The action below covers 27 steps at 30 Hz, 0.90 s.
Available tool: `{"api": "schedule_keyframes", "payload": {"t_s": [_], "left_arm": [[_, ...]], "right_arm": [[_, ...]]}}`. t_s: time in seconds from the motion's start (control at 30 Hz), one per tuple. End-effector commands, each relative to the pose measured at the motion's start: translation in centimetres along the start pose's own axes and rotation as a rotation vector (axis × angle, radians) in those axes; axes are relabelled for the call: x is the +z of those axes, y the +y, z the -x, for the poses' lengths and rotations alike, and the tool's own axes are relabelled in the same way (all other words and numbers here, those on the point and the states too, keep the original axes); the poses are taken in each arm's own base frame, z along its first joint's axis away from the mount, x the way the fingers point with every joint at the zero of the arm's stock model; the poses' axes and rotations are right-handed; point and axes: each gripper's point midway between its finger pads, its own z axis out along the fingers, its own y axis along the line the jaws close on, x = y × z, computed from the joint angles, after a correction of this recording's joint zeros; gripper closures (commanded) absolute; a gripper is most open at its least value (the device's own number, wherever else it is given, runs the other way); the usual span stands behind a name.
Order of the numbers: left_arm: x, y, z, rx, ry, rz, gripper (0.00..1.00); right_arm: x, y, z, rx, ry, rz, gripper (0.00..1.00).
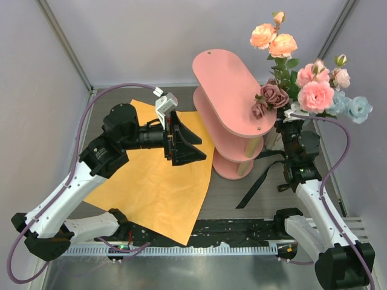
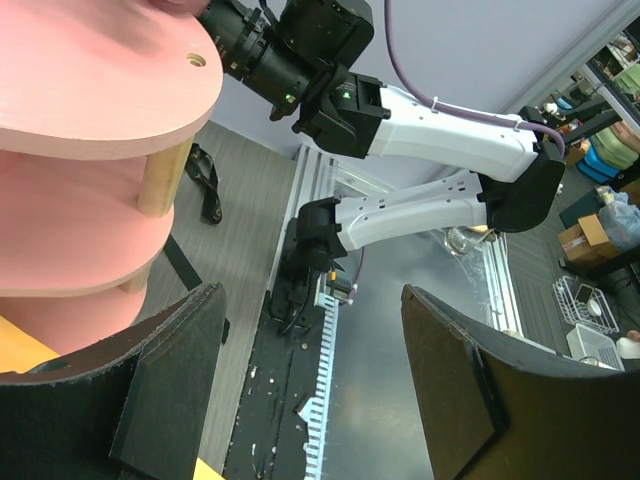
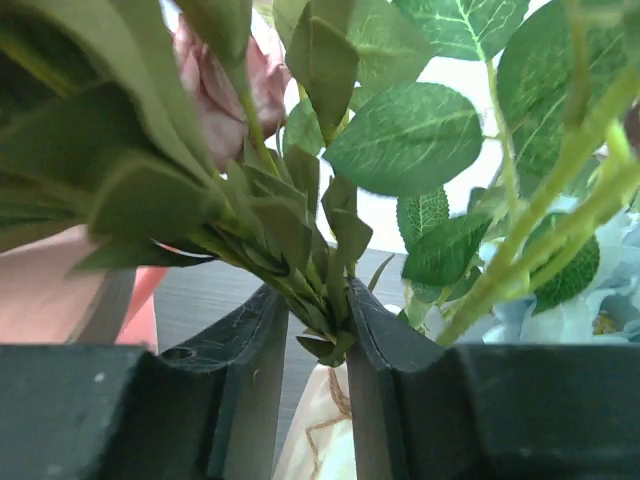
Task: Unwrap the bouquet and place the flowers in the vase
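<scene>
The flowers (image 1: 314,93), peach and pink roses with pale blue heads, stand upright at the right, just past the pink shelf. My right gripper (image 1: 294,118) is at their stems. In the right wrist view its jaws (image 3: 318,330) stand a little apart, with green stems and leaves (image 3: 300,260) loosely between them. The cream vase (image 3: 325,430) shows directly below that gap. The orange wrapping paper (image 1: 151,181) lies flat and unfolded on the left. My left gripper (image 1: 187,145) hovers over its right edge, open and empty, with only table between its jaws (image 2: 310,380).
A pink three-tier oval shelf (image 1: 233,90) stands mid-table between the arms, close to the left gripper's side (image 2: 90,90). A black ribbon (image 1: 257,181) trails on the table in front of the shelf. Grey walls close in the table on three sides.
</scene>
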Motion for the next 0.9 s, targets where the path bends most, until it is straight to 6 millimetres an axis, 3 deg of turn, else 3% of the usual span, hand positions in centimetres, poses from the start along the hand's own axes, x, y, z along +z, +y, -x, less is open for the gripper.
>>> {"api": "schedule_keyframes", "payload": {"t_s": [0.0, 0.37, 0.53, 0.57, 0.6, 0.63, 0.67, 0.87], "left_arm": [[-0.5, -1.1, 1.0, 0.030, -0.040, -0.034, 0.25], [0.0, -0.8, 0.9, 0.018, -0.038, -0.042, 0.25], [0.0, -0.8, 0.9, 0.016, -0.036, -0.045, 0.25], [0.0, -0.9, 0.9, 0.018, -0.038, -0.046, 0.25], [-0.1, -0.9, 0.9, 0.019, -0.039, -0.046, 0.25], [0.0, -0.9, 0.9, 0.015, -0.037, -0.045, 0.25], [0.0, -0.9, 0.9, 0.018, -0.038, -0.046, 0.25], [0.1, -0.9, 0.9, 0.017, -0.035, -0.049, 0.25]], "right_arm": [[-0.2, -0.6, 1.4, 0.028, 0.015, -0.016, 0.63], [-1.7, -1.1, 2.1, 0.093, 0.171, -0.023, 0.49], [-3.3, -1.6, 2.0, 0.111, 0.256, -0.039, 0.37], [-3.6, -1.9, 2.7, 0.118, 0.253, -0.047, 0.35], [-4.2, -1.7, 1.9, 0.120, 0.300, -0.038, 0.31], [-4.5, -1.6, 2.0, 0.122, 0.312, -0.033, 0.22], [-4.7, -1.9, 2.5, 0.125, 0.317, -0.039, 0.20], [-7.6, -2.2, 2.6, 0.167, 0.426, -0.050, 0.15]]}}
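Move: The mauve roses' leafy stem already stands between the right hand's half-open fingers; their heads are about 5 cm left, 4 cm ahead and 5 cm above. The vase's middle is roughly 5 cm farther out and 20 cm below, neither left nor right. The blue flowers hang some 11 cm to the hand's right and 4 cm ahead, at its height, and the pink shelf's middle is 25 cm left, level, 18 cm below. From the left hand the mauve roses lie about 25 cm right, 22 cm ahead, 5 cm lower. The right fingers let go of the mauve roses' stem above the vase, spreading from partly to nearly wide open. The hand lingers about half a second, tipping its fingertips down, then draws straight back from the flowers, nearly 6 cm in all at almost the same height, with about 20 degrees of downward tilt. ##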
